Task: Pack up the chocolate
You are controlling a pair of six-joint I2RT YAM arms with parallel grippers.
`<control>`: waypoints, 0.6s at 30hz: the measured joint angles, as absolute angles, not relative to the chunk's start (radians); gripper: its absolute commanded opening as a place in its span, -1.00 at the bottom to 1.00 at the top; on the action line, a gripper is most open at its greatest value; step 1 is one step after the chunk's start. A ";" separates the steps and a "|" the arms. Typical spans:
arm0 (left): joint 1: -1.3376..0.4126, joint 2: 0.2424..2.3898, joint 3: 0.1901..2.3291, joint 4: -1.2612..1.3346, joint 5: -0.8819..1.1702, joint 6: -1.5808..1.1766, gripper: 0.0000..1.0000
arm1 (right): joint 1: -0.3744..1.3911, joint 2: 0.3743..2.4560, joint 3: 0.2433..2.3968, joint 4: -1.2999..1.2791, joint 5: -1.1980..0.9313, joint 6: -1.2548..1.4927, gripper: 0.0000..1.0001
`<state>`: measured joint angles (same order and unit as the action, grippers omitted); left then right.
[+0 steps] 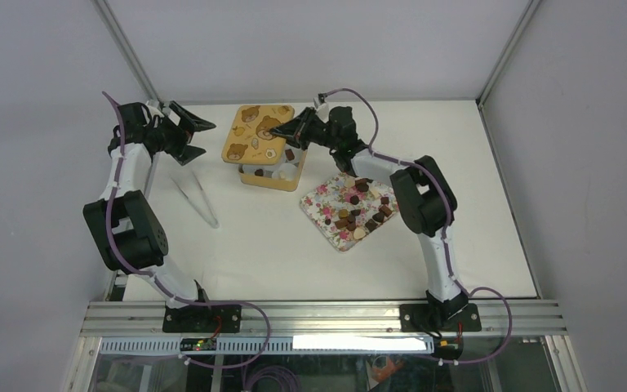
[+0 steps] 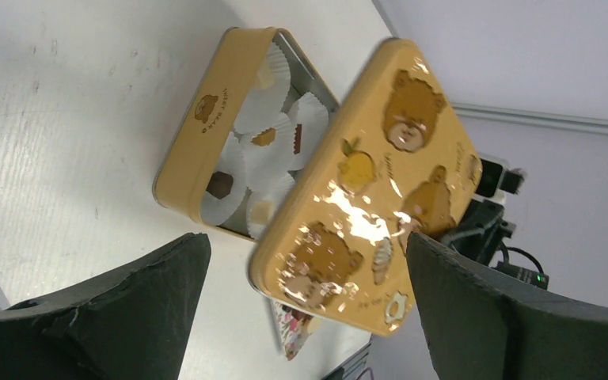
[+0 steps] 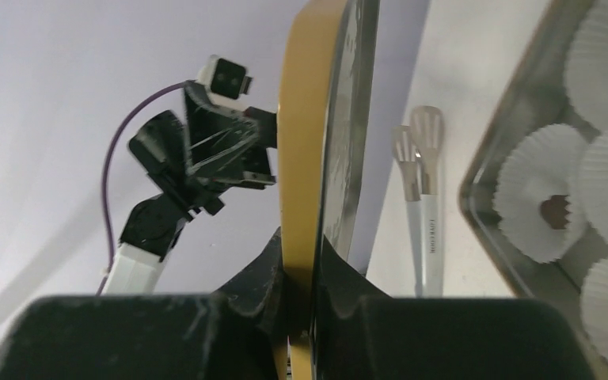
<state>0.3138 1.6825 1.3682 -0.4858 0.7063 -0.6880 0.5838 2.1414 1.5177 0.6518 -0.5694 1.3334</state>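
Several chocolate pieces [image 1: 362, 214] lie on the pink-flowered tray [image 1: 318, 200] right of centre. A few more chocolate pieces [image 2: 220, 184] sit in white paper cups inside the open yellow tin [image 2: 206, 111]. My right gripper [image 1: 280, 129] is shut on the edge of the tin's bear-printed lid [image 1: 255, 135], holding it tilted above the tin [image 1: 282, 184]. In the right wrist view the lid [image 3: 305, 142] stands edge-on between the closed fingers of that gripper [image 3: 307, 257]. My left gripper [image 1: 206, 137] is open and empty just left of the lid, with the lid [image 2: 364, 190] in front of its spread fingers [image 2: 127, 309].
White-handled metal tongs [image 1: 197, 200] lie on the table left of the tin, also seen as tongs [image 3: 426, 206] in the right wrist view. Grey walls close in the table on the far, left and right sides. The arm bases sit on the near rail.
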 measured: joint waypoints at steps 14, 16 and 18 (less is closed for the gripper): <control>0.273 1.885 1.457 -0.487 0.715 -0.604 0.98 | 0.583 2.347 1.691 0.507 -0.561 1.320 -1.00; 0.255 1.927 1.470 -0.490 0.711 -0.590 0.98 | 0.580 2.353 1.691 0.501 -0.562 1.318 -1.00; 0.240 1.957 1.481 -0.491 0.709 -0.583 0.98 | 0.577 2.358 1.691 0.499 -0.565 1.318 -1.00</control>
<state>0.2401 1.9572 1.4815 -0.4911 0.7086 -0.5827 0.5770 2.3585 1.6905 0.4988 -0.5648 1.3178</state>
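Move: The right hand holds the lid by its right edge. The open box it is taken to lies roughly 7 cm ahead, 5 cm left and 20 cm below, with the flowered tray about 21 cm to the hand's right, 6 cm nearer and 23 cm down. From the open left hand the lid's middle is some 15 cm right, 3 cm ahead and slightly higher; the box is 17 cm right, 6 cm ahead, 17 cm down; the tongs lie 7 cm left, 5 cm back, 20 cm down. Still pinching the lid's right edge, the right hand lowers it about 9 cm towards the open box, drifting forward some 3 cm and slowing, with a slight forward-and-left tip of the wrist. The left hand, fingers kept wide open and touching nothing, sinks about 8 cm beside it, easing forward and then also right towards the lid's left side. ##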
